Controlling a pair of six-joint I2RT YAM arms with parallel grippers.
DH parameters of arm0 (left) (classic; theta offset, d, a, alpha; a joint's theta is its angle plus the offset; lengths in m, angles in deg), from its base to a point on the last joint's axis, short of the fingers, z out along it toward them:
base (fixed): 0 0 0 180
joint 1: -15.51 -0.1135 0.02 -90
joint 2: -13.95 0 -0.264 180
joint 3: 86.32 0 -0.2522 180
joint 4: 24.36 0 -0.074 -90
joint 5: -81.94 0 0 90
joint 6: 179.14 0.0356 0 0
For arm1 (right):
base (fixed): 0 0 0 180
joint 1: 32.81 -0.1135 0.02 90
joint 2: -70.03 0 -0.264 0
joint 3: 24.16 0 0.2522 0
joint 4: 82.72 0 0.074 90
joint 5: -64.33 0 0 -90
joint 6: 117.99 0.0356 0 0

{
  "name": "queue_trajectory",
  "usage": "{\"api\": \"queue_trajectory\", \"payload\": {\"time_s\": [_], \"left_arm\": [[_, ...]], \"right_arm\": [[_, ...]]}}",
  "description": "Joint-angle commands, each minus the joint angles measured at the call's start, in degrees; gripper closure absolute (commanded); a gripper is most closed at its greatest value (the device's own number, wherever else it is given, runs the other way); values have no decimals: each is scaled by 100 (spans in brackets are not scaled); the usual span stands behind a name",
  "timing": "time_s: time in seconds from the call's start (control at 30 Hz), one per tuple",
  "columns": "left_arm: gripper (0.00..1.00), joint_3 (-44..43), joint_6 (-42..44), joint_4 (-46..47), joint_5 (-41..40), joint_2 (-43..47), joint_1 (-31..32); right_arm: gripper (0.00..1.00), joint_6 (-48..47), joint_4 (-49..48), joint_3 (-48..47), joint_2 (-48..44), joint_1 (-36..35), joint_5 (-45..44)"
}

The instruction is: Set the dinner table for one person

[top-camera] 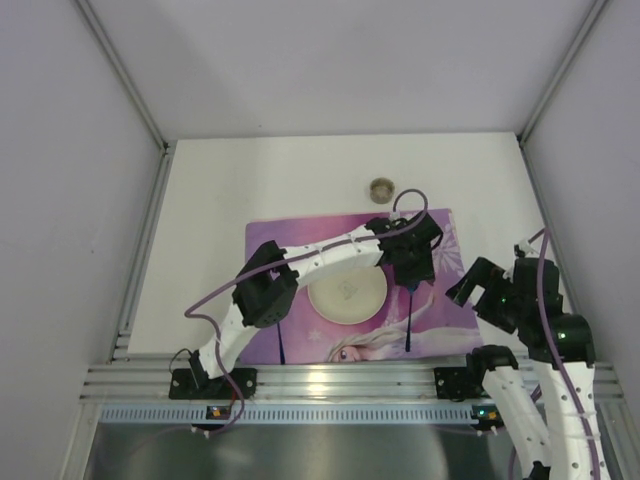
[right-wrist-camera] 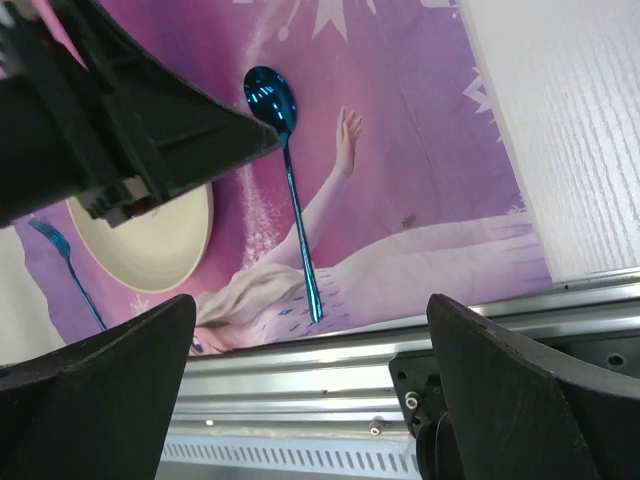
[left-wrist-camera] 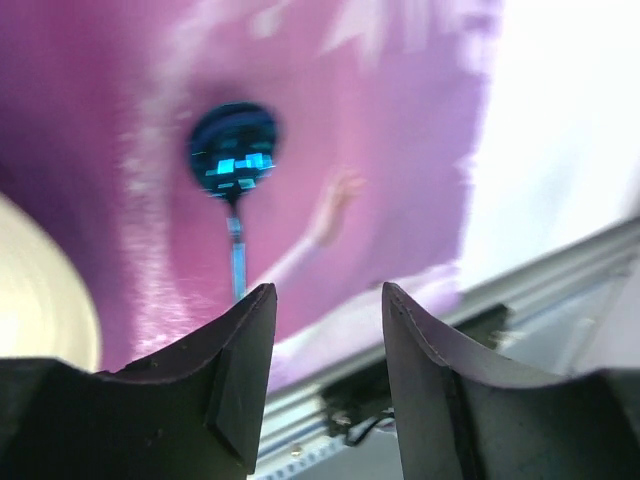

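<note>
The white dinner table (top-camera: pixel 220 200) carries a purple placemat (top-camera: pixel 440 225) with a cream plate (top-camera: pixel 346 297) in its middle. A blue spoon (top-camera: pixel 409 318) lies on the mat right of the plate and a blue fork (top-camera: pixel 281 342) lies left of it. My left gripper (top-camera: pixel 412 270) hovers over the spoon's bowl (left-wrist-camera: pixel 235 150), open and empty (left-wrist-camera: pixel 325 300). My right gripper (top-camera: pixel 468 287) is open wide and empty (right-wrist-camera: pixel 310 300) at the mat's right edge. The right wrist view shows the spoon (right-wrist-camera: pixel 295 200), the plate (right-wrist-camera: pixel 150 240) and the fork (right-wrist-camera: pixel 65 258).
A small round cup (top-camera: pixel 381 188) stands on the table beyond the mat. A metal rail (top-camera: pixel 340 380) runs along the near edge. Grey walls enclose the table on three sides. The left arm (top-camera: pixel 300 265) spans across the mat above the plate.
</note>
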Motion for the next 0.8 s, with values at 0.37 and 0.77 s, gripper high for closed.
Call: {"api": "queue_trajectory", "payload": {"time_s": [0.37,0.77], "left_arm": [[52,-158,1662,-611,-1845,1778,-1558],[52,2823,2824,-576,-2918,4415,-3106]], "right_arm": [[0,157,-2623,-1027,2601,70,1183],[4,271,-3672,-4796,7734,-272,1273]]}}
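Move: The cup stands far out for the right hand, about 34 cm ahead, 16 cm to its left and some 11 cm below. Nearer in, counted from that hand, the spoon's middle is about level and 10 cm to the left, and the plate about 7 cm ahead and 26 cm to the left, both some 13 cm lower. From the left hand, just clear of the spoon, the cup is about 27 cm ahead and 7 cm to the left, nearly at hand height. The right hand, fingers staying wide open, starts slowly and then sweeps forward some 30 cm past the spoon towards the cup, drifting about 6 cm left and rising only a little, while the wrist rolls its left side up and turns slightly counter-clockwise, about 15 degrees in all. The left hand, empty and still half open, clears the way: it lifts off from above the spoon, climbing about 13 cm as it swings forward, then sweeps 33 cm left across the far part of the mat, its fingertips tilting up and turning counter-clockwise, and draws back slightly at the end. ##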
